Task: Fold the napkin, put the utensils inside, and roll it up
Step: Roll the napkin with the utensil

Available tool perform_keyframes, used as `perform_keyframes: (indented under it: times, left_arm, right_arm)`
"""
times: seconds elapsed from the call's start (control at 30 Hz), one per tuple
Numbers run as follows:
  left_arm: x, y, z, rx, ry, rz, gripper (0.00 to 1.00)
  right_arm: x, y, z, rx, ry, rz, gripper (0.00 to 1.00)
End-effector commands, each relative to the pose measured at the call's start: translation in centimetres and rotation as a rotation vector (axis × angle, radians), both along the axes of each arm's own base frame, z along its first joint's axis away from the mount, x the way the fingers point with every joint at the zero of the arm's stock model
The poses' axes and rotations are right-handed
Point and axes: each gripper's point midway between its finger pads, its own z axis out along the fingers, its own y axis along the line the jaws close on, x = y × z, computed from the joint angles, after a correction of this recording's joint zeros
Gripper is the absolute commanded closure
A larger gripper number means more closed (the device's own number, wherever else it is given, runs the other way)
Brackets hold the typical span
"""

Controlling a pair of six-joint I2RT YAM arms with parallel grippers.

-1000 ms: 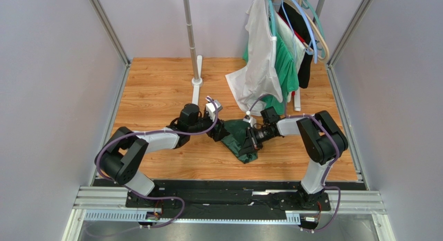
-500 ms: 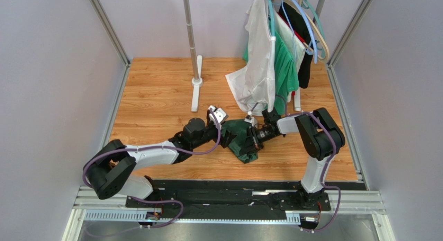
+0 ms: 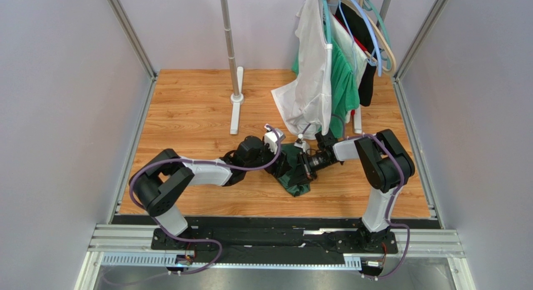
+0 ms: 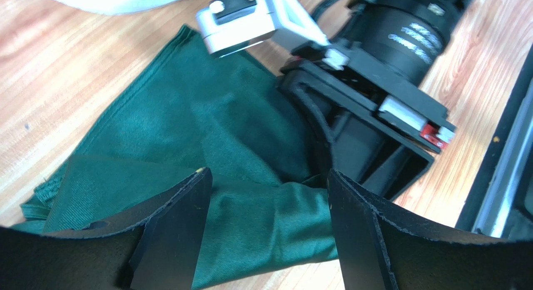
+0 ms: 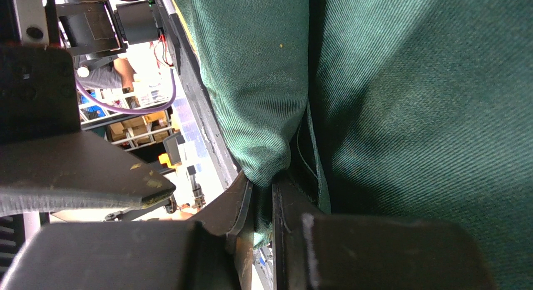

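Note:
The dark green napkin (image 3: 291,173) lies crumpled on the wooden table between the two grippers. My right gripper (image 3: 304,167) is shut on a fold of it; in the right wrist view the cloth (image 5: 425,115) is pinched between the jaws of that gripper (image 5: 263,193). My left gripper (image 3: 279,165) comes in from the left, low over the napkin (image 4: 206,115). In its own wrist view this gripper (image 4: 268,177) is open, its jaws wide on either side of a raised fold, with the right gripper (image 4: 369,155) just beyond. The utensils are out of view.
A white garment (image 3: 309,77) and a brighter green garment (image 3: 343,84) hang from hangers at the back right, the white one reaching down near the napkin. A grey pole (image 3: 229,40) on a white base stands at back centre. Metal rails (image 3: 275,240) run along the near edge.
My left arm has swung right and stretched out, bringing its gripper from the napkin's upper left onto its left side. The right arm and the napkin have stayed put.

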Motion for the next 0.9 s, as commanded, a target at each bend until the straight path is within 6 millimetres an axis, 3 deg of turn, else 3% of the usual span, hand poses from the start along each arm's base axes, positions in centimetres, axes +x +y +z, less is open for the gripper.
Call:
perform_keyframes:
  times: [0.0, 0.17, 0.3, 0.4, 0.43, 0.53, 0.73, 0.87]
  left_arm:
    - [0.7, -0.6, 0.1, -0.067, 0.079, 0.002, 0.23]
    - [1.4, -0.5, -1.2, -0.056, 0.121, -0.004, 0.23]
    - [0.7, -0.1, -2.8, -0.019, 0.176, -0.001, 0.23]
    - [0.7, 0.4, -4.1, 0.028, 0.216, 0.022, 0.24]
    - [1.1, 0.4, -4.0, 0.035, 0.217, 0.037, 0.24]
    - [1.2, 1.1, -4.7, 0.062, 0.251, 0.069, 0.25]
    - [1.0, 1.8, -5.4, 0.081, 0.282, 0.079, 0.26]
    - [0.7, 1.7, -5.5, 0.077, 0.297, 0.067, 0.26]
  right_arm:
    - [0.6, -0.9, -1.8, -0.100, 0.007, -0.039, 1.00]
    - [0.7, -0.9, -1.9, -0.103, 0.008, -0.042, 1.00]
    - [0.8, -0.9, -1.7, -0.109, 0.003, -0.048, 1.00]
    - [1.1, -1.1, -1.4, -0.127, -0.014, -0.065, 0.88]
    - [1.2, -1.0, -0.7, -0.123, -0.027, -0.076, 0.72]
    - [1.2, -1.5, -0.2, -0.159, -0.042, -0.115, 0.58]
    - [1.1, -2.8, 2.2, -0.218, -0.118, -0.225, 0.45]
    - [0.7, -4.2, 4.2, -0.290, -0.180, -0.268, 0.44]
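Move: The napkin's half-made roll, running from far left to near right, lies almost straight under the open left hand, about 4 cm down. From that hand the roll's near end is some 4 cm back and 3 cm right, and the flat, unrolled part about 2 cm ahead and 4 cm right. The right hand already pinches the near end; the roll's middle is about 3 cm ahead and 4 cm left of it, the flat part 6 cm ahead and 1 cm right. The roll is met from above by the left hand, which sinks about 3.5 cm with fingers still wide apart, easing slightly forward and rolling its forward side down some 10 degrees until the fingertips rest on the cloth. The right hand first keeps its pinch on the near end, then opens to about half and draws off right and up, roughly 3 cm each way, its fingers tipping down and swinging clockwise. ##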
